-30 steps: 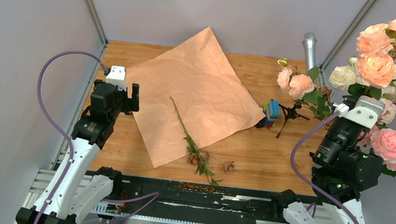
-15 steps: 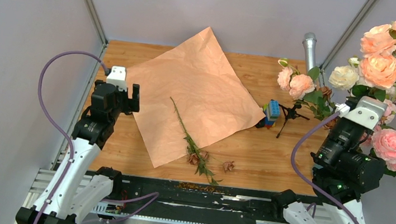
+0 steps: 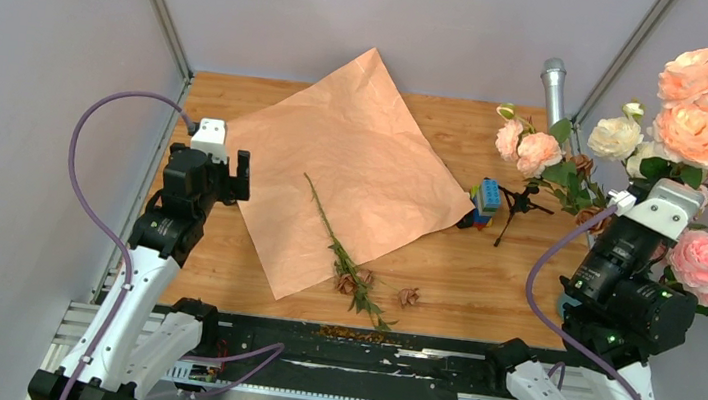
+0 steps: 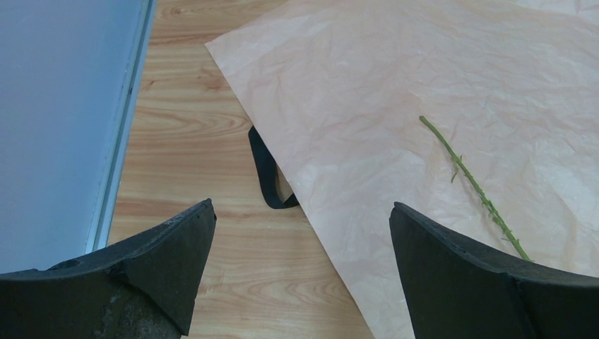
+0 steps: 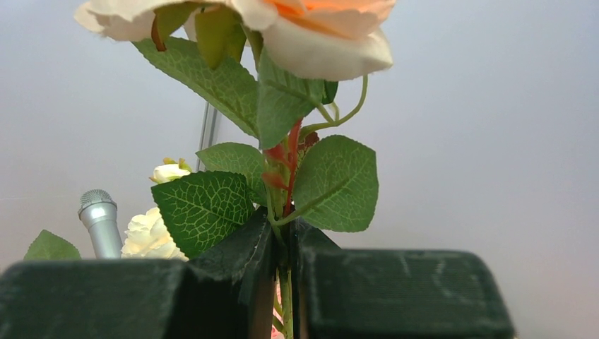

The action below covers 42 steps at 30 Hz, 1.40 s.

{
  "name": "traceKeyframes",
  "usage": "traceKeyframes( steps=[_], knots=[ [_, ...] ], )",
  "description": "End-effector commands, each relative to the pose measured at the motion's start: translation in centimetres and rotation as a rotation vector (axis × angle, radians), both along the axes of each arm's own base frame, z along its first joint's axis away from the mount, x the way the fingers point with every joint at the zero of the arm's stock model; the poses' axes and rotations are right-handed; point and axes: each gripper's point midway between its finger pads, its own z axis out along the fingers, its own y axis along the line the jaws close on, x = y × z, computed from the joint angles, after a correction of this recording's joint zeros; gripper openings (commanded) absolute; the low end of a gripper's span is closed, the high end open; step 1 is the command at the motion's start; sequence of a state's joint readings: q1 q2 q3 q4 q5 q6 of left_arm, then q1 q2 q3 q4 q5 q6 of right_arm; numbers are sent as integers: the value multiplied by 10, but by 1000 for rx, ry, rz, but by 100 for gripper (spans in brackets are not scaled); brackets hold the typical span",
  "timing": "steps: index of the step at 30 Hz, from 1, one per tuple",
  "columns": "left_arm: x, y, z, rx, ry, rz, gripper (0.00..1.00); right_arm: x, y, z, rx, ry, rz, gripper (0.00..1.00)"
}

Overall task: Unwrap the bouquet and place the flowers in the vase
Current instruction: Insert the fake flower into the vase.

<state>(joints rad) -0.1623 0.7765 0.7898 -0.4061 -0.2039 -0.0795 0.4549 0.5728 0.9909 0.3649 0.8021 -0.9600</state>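
The tan kraft paper (image 3: 353, 170) lies unfolded and flat on the wooden table (image 3: 482, 275). One thin green leafy stem (image 3: 339, 249) rests across it, and a black ribbon (image 4: 267, 176) pokes out from under its left edge. My left gripper (image 4: 302, 219) hangs open over that edge with nothing between its fingers. My right gripper (image 5: 282, 233) is raised at the far right, shut on a single green flower stem (image 5: 285, 212) with peach roses. The vase is out of view.
A silver microphone (image 3: 553, 87) stands at the back right near a black tripod (image 3: 515, 206). A blue and yellow toy block (image 3: 484, 200) sits beside it. More pink roses (image 3: 527, 144) show near the microphone. Dried brown bits (image 3: 408, 296) lie near the front edge.
My right arm has moved to the right and a little up, carrying the single stem of peach roses with it. The left arm, paper and loose stem have not moved.
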Motion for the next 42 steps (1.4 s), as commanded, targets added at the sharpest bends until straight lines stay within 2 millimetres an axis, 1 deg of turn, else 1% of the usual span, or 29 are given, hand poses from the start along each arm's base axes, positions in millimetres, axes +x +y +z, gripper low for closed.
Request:
traceKeyframes(
  steps=[1,9,12,16,21,26,31,36,42],
  knots=[
    [3,-3,10,2,-42,-18,100,-16,-9,25,11,-61,-21,0],
    [4,-5,8,0,-39,-25,100,-19,-9,33,-1,-83,-21,0],
    [3,-5,8,0,-39,-27,100,-16,-8,30,4,-77,-15,0],
    [3,-6,8,-1,-39,-28,100,-9,-7,13,22,-43,-20,0],
    [3,-7,8,0,-39,-35,100,-8,-11,-9,77,-17,-38,0],
    [3,-9,9,0,-40,-40,100,-2,-13,-30,88,33,-68,0],
    [2,-10,9,0,-40,-45,100,2,-15,-44,98,63,-95,0],
    [2,-12,9,0,-44,-52,100,3,-21,-55,131,80,-140,0],
    [1,-14,9,2,-44,-58,100,0,-31,-74,193,80,-188,0]
  ],
)
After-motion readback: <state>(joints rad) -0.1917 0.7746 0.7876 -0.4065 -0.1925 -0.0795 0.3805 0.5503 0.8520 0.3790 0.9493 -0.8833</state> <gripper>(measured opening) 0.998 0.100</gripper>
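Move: The right hand, holding the peach flower's stem, has the vase's middle about 38 cm below, 3 cm back and 5 cm to its right. Pink blooms already in the vase lie some 10 cm right, 6 cm back and 12 cm below the hand; a white bloom lies about 12 cm ahead, 4 cm left and slightly lower. From the idle left hand, the vase is roughly 80 cm right, 15 cm back and 11 cm below. Still gripping the stem, the right hand lifts about 2 cm, then lowers 7 cm towards the vase, edging right. ##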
